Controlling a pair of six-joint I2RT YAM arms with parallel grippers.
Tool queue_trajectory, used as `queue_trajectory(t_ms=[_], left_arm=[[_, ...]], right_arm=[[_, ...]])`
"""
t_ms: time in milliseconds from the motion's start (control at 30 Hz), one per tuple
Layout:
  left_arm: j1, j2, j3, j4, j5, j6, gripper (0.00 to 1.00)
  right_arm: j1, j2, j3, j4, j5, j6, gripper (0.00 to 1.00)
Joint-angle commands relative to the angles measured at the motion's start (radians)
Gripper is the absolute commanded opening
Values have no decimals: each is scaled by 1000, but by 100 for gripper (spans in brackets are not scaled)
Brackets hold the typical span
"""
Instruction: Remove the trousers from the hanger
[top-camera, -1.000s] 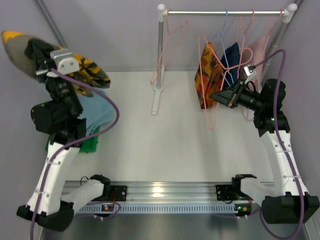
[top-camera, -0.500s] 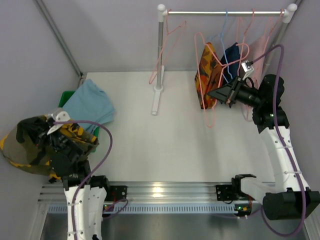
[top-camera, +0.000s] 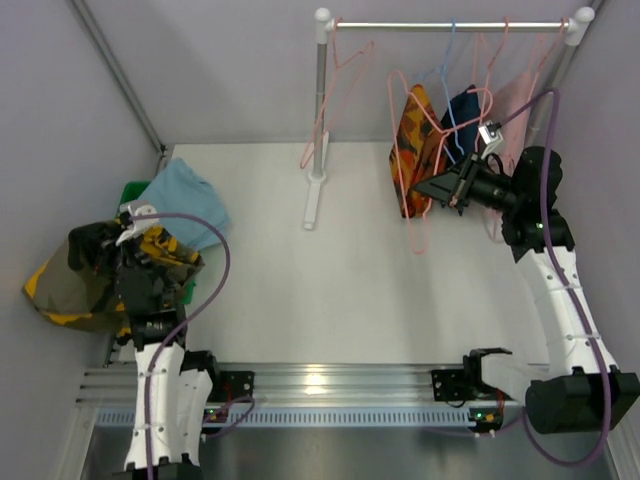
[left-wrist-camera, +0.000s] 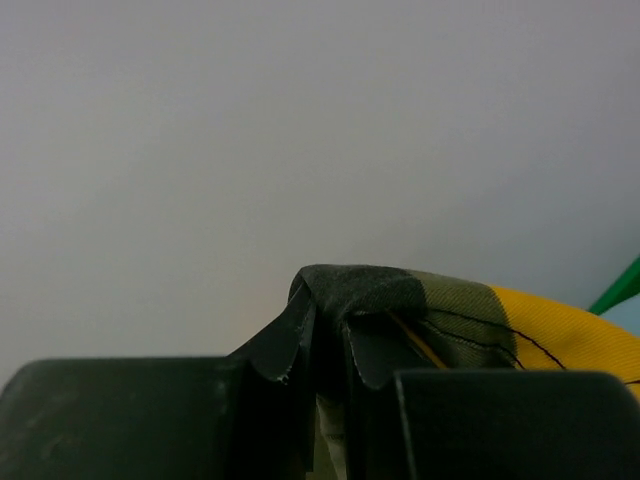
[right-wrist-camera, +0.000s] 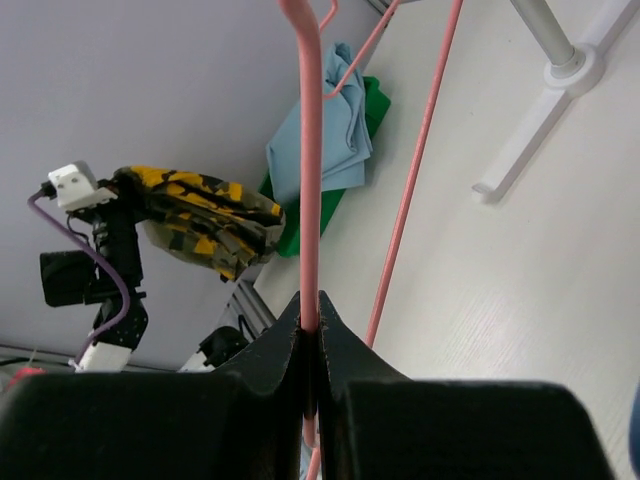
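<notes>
The yellow trousers with black blotches (top-camera: 75, 285) hang bunched from my left gripper (top-camera: 128, 240) over the table's left edge. Up close, the left gripper (left-wrist-camera: 320, 350) is shut on a fold of that cloth (left-wrist-camera: 450, 310). The light blue trousers (top-camera: 185, 205) lie folded over a green bin (top-camera: 130, 193). My right gripper (top-camera: 440, 188) is shut on a bare pink hanger (top-camera: 418, 235) below the rail. In the right wrist view the pink hanger (right-wrist-camera: 310, 180) wire runs between the shut jaws of the right gripper (right-wrist-camera: 310, 325). The yellow trousers (right-wrist-camera: 205, 220) and blue trousers (right-wrist-camera: 325, 140) show far behind.
A white clothes rack (top-camera: 320, 110) stands at the back with its rail (top-camera: 450, 25) carrying more hangers. An orange-red patterned pair (top-camera: 408, 150), a navy pair (top-camera: 462, 115) and a pale pink garment (top-camera: 515, 100) hang on it. The rack's foot (top-camera: 312, 205) rests mid-table.
My left arm swung the yellow trousers from high at the back left down to the near left, then slightly back toward the bin. The right gripper and hanger shifted a little.
</notes>
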Motion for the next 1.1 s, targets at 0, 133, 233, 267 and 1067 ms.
queue_trajectory(t_ms=[0,133,233,267,1067], left_arm=[[7,129,46,185,80,-57,0],[7,418,126,258,122,-146,0],[7,599,198,302,193,-223,0],[7,652,220,317,202,-236,0],[24,583,507,-358,596,-686,99]], right_arm=[[19,14,61,8,15,-29,0],[21,30,80,-4,21,-42,0],[21,34,98,-24,28,-65,0],[21,35,109,-30,28,-77,0],[102,40,265,-314,113,-198,0]])
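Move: The left hand still grips the camouflage trousers, and the green tray they are going to lies about 24 cm ahead of it, level sideways and some 35 cm below. The blue trousers, already draped over the tray's far right part, are roughly 32 cm ahead, 9 cm right and 32 cm below. From the right hand, still holding the pink hanger, the tray is about 13 cm ahead, 88 cm left and 34 cm down. Left hand swings some 28 cm forward, descending over the tray, opens to release the trousers, then rises back. ##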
